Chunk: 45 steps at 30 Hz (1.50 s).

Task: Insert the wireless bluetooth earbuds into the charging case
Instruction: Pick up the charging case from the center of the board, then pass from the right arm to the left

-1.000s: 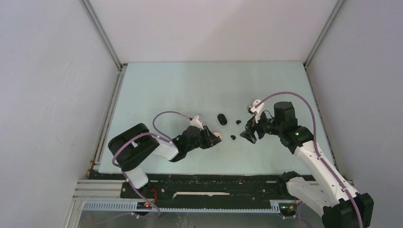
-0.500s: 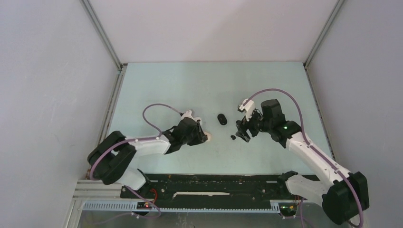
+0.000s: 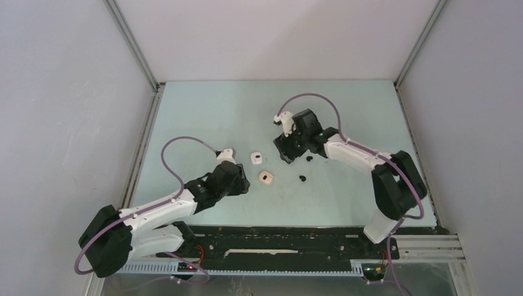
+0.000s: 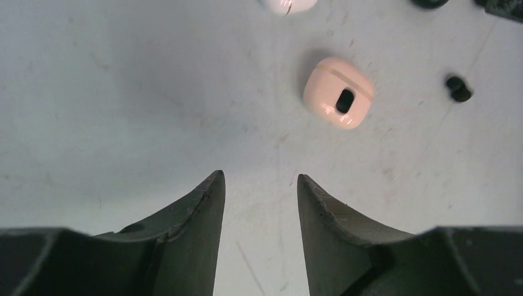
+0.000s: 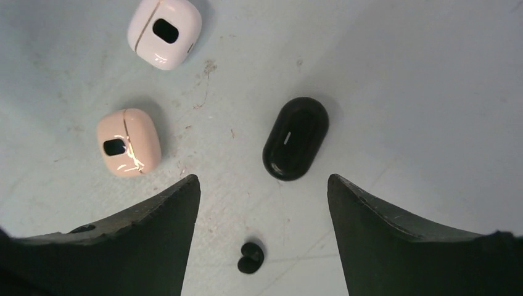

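Observation:
Three small cases lie closed mid-table: a white case (image 3: 253, 159) (image 5: 164, 32), a pink case (image 3: 266, 178) (image 4: 338, 92) (image 5: 128, 142) and a black case (image 5: 295, 137). One black earbud (image 3: 308, 158) (image 5: 251, 257) lies loose on the table between my right fingers. A second black earbud (image 3: 303, 179) (image 4: 458, 88) lies right of the pink case. My left gripper (image 3: 242, 184) (image 4: 260, 179) is open and empty, short of the pink case. My right gripper (image 3: 285, 151) (image 5: 262, 179) hangs open over the black case, hiding it from above.
The pale green table (image 3: 203, 117) is walled by white panels at the left, back and right. A black rail (image 3: 277, 237) with the arm bases runs along the near edge.
My left gripper opened, let go of the pink case and drew back left; the white case came into sight. My right arm swung left and farther back, over the black case.

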Motion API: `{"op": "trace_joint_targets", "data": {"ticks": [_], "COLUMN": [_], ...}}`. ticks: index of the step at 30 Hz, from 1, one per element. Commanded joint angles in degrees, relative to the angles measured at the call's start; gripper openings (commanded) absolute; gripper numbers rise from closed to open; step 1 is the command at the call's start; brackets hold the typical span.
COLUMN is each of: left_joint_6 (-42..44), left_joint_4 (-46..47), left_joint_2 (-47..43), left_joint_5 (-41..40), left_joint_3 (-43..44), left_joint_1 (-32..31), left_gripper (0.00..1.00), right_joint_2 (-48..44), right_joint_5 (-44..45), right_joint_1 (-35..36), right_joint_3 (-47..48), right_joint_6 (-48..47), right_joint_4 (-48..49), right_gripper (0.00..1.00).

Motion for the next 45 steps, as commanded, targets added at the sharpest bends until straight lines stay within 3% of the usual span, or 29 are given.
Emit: {"op": "trace_joint_targets", "data": {"ticks": [1, 10, 16, 24, 27, 30, 38, 45], "left_joint_6": [-0.12, -0.44, -0.17, 0.25, 1.32, 2.7, 6.04, 3.71], "left_joint_4": [-3.1, -1.7, -0.8, 1.87, 2.9, 4.43, 10.21, 7.41], "left_joint_2": [-1.04, -0.87, 1.42, 1.46, 1.18, 0.64, -5.46, -13.34], "left_joint_5": [-2.52, -3.15, -2.08, -1.97, -1.91, -1.15, 9.39, 19.12], "left_joint_3": [-1.34, -1.03, 0.19, -0.25, 0.05, 0.75, 2.6, 5.6], "left_joint_1": [-2.16, -3.65, -4.11, -4.99, -5.0, -5.0, -4.84, -1.5], "left_gripper": [0.52, 0.52, 0.52, 0.52, 0.52, 0.52, 0.52, 0.55], "right_joint_2": [5.36, 13.91, 17.49, 17.68, 12.6, 1.83, -28.03, -33.33], "right_joint_5": [5.96, 10.75, 10.96, 7.15, 2.15, -6.05, -14.63, -16.86], "right_joint_1": [1.83, 2.75, 2.27, 0.59, -0.9, -1.66, 5.23, 6.58], "right_joint_3": [4.59, 7.81, 9.97, 11.2, 8.88, 4.03, -13.16, -17.99], "right_joint_6": [2.43, 2.23, 2.96, 2.52, 2.04, -0.68, -17.36, -24.06], "right_joint_4": [0.3, -1.44, -1.83, -5.86, -8.14, -8.7, -5.9, -5.42], "right_gripper": [0.75, 0.71, 0.63, 0.29, 0.28, 0.28, 0.28, 0.27]}}
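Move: From the right gripper, the black charging case lies almost straight below, about 9 cm down and 2 cm ahead. On the same level, the white case is some 12 cm to its left and 1 cm ahead; the pink case is about 9 cm left and 7 cm back; one black earbud is about 7 cm back and 5 cm right. From the left gripper, the black case is roughly 12 cm ahead, 19 cm right and 5 cm down. Lower the open right gripper some 8 cm, easing slightly forward, and close its fingers on the black case. Keep the pinch and lift about 17 cm while drawing back towards the base, tilting the fingers up and turning counter-clockwise. Late on, raise the empty, half-open left gripper and shift it right, towards the right hand. ##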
